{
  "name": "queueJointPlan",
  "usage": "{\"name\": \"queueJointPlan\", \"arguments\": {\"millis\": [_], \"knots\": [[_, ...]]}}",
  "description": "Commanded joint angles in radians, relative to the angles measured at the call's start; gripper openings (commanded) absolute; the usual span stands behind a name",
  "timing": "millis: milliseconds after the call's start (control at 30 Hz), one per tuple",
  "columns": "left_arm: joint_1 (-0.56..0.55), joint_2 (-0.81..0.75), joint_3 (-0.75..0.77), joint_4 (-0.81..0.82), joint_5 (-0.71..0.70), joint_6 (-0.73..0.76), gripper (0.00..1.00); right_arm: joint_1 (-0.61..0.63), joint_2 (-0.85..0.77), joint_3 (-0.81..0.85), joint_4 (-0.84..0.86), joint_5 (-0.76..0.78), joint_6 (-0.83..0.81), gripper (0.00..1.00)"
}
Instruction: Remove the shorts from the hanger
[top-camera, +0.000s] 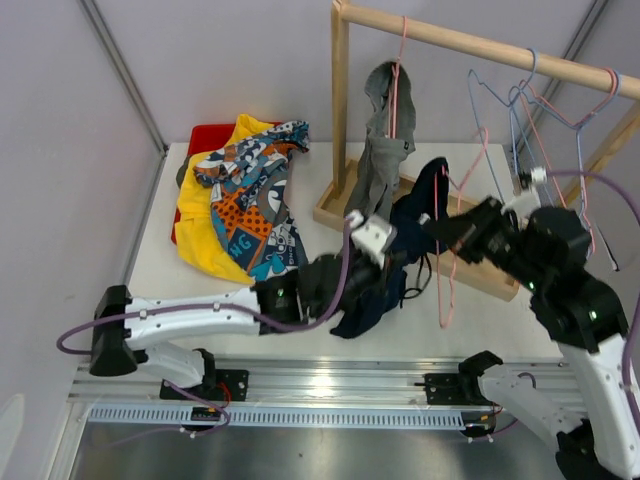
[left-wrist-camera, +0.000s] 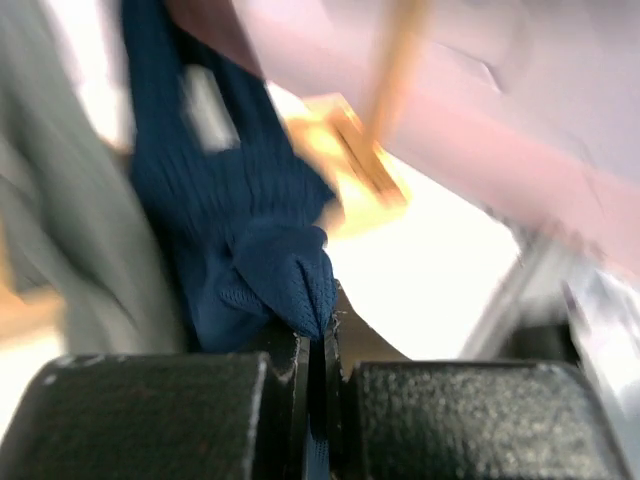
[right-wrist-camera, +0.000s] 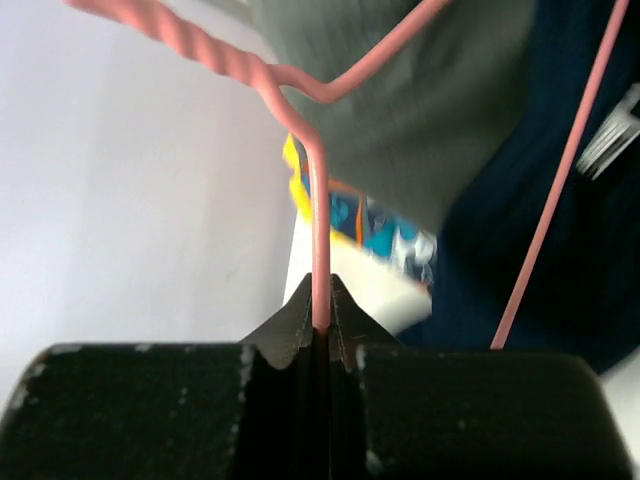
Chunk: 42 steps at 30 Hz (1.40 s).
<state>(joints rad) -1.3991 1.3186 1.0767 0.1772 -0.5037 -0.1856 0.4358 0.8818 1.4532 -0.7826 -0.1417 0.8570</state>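
Observation:
The navy blue shorts hang low over a pink wire hanger in front of the wooden rack. My left gripper is shut on a fold of them; in the left wrist view the navy blue shorts are pinched between the closed jaws of the left gripper. My right gripper is shut on the pink hanger's wire, which runs straight up out of the right gripper. Grey shorts hang from another pink hanger on the rod.
Yellow shorts and cartoon-print shorts lie piled over a red tray at the back left. The wooden rack's post and base stand mid-table. Several bare wire hangers hang on the rod at right.

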Motion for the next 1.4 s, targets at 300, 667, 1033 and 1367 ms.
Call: {"name": "queueJointPlan", "arguments": {"millis": [300,667,1033,1367], "knots": [[0.131,0.139,0.415,-0.305,0.022,0.084,0.00,0.018,-0.075,0.186,-0.150,0.013,-0.025,0.00],[-0.279,-0.255,-0.006,-0.893,-0.430,-0.253,0.00,-0.139,0.319,0.562,-0.014,-0.049,-0.224,0.00],[-0.174,-0.525,0.133,-1.014,-0.668,-0.084,0.00,-0.411,0.503,0.397,0.281,-0.320,-0.098,0.00],[0.380,-0.494,0.369,-0.611,-0.339,0.396,0.00,-0.407,0.241,-0.072,0.359,-0.331,-0.087,0.00]]}}
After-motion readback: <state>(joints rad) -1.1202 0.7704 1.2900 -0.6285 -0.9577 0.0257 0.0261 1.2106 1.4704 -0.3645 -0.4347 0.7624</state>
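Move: The left hand already pinches a bunch of the navy shorts, still on the pink hanger in the right hand. From the left hand the red box lies some 33 cm ahead, 33 cm left and 28 cm below, and the patterned shorts about 30 cm ahead, 25 cm left and 27 cm below. From the right hand the rail is roughly 24 cm ahead, 8 cm right and 15 cm above; the grey shorts are about 24 cm ahead, 10 cm left and 10 cm below. Still pinching the navy shorts, the left hand surges forward and up about 10 cm, tugs back and down, then sweeps some 30 cm left towards the red box while rising, turning about 40 degrees counter-clockwise. The right hand keeps the hanger, dips back, arcs up and forward to the rail, and sinks there to set its hook, ending net 15 cm forward and a little right. ##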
